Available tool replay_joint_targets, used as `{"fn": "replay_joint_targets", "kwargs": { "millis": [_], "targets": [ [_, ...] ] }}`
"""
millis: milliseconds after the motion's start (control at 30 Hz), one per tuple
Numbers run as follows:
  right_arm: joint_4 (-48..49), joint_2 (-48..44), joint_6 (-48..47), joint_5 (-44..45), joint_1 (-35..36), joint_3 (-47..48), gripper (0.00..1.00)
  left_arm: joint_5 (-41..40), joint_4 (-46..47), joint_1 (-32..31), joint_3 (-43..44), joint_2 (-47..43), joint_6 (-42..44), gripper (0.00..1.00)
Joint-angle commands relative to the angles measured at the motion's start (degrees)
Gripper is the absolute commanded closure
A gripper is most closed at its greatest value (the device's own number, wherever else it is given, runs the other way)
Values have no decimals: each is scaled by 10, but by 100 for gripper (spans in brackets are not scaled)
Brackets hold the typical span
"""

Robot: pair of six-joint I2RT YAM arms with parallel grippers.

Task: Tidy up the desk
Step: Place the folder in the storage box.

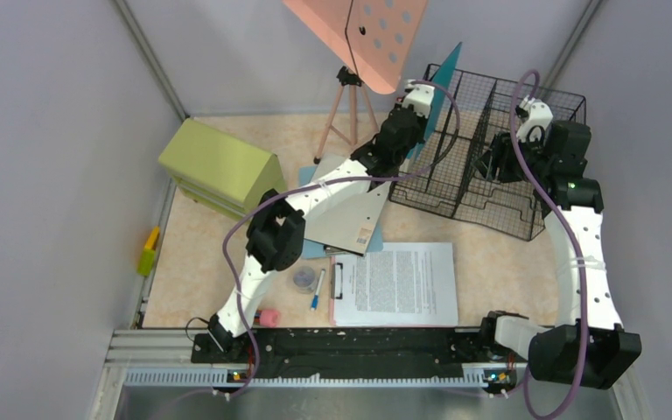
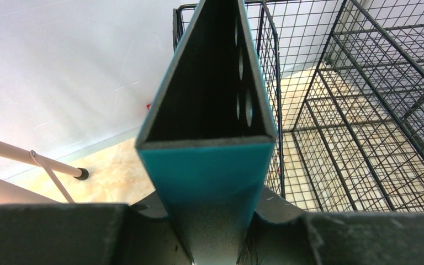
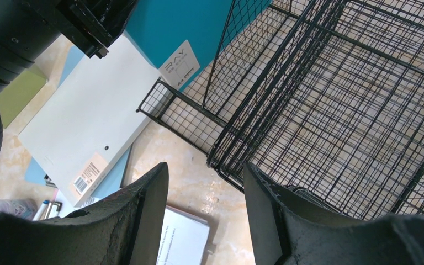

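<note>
The desk (image 1: 219, 262) is a pale marbled tabletop. My left gripper (image 1: 409, 112) is shut on a teal folder (image 1: 444, 83) and holds it upright at the left wall of a black wire basket (image 1: 455, 210). In the left wrist view the teal folder (image 2: 210, 165) rises wedge-shaped from between the jaws of my left gripper (image 2: 212, 226), with the wire basket (image 2: 364, 110) right beside it. My right gripper (image 3: 206, 168) is open and empty, hovering over the basket (image 3: 337, 110).
A white folder (image 1: 350, 210) lies under my left arm. A clipboard with a printed sheet (image 1: 398, 284), a pen (image 1: 316, 290) and a small round pot (image 1: 303, 278) lie near the front. A green drawer cabinet (image 1: 219, 166) stands left, a pink board on a tripod (image 1: 359, 35) behind.
</note>
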Motion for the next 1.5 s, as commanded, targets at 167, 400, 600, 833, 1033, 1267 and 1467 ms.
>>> {"fn": "replay_joint_targets", "kwargs": {
  "millis": [167, 400, 600, 833, 1033, 1267, 1467],
  "targets": [
    [-1, 0, -15, -6, -6, 3, 48, -29, -22, -5, 13, 23, -4, 100],
    [0, 2, -16, -7, -6, 2, 48, -36, -37, -5, 41, 44, 6, 81],
    [0, 3, -18, -8, -6, -2, 48, -32, -29, -4, 62, 64, 11, 66],
    [3, 5, -21, -8, -6, -4, 48, -55, -37, -1, 64, 57, 11, 55],
    [5, 8, -16, -14, -6, -6, 48, -69, -29, 4, 59, 36, 38, 49],
    [3, 6, -16, -15, -6, -3, 48, -91, -25, 4, 52, 19, 49, 41],
    [-7, 5, -19, -14, -6, 14, 47, -91, -40, 4, 43, -7, 41, 25]
  ]
}}
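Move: The left hand holds the teal folder by its edge, over the storage box. The middle of the box's left compartment is roughly 17 cm below this hand, 4 cm to its right and 3 cm nearer the base. The red holder stands about 12 cm ahead and 4 cm left, and the pink tripod 18 cm left and 3 cm ahead. From the idle right hand that compartment is some 12 cm ahead and 10 cm left, well below. Down about 6 cm goes the left hand, briskly and with a slight drift to the right, lowering the folder farther into the left compartment of the storage box. As it sinks the fingers start to open, ending much wider; near the bottom the hand slides some 3 cm left and 2 cm forward, rolling its left side up and turning slightly counter-clockwise, about 10 degrees in all. ##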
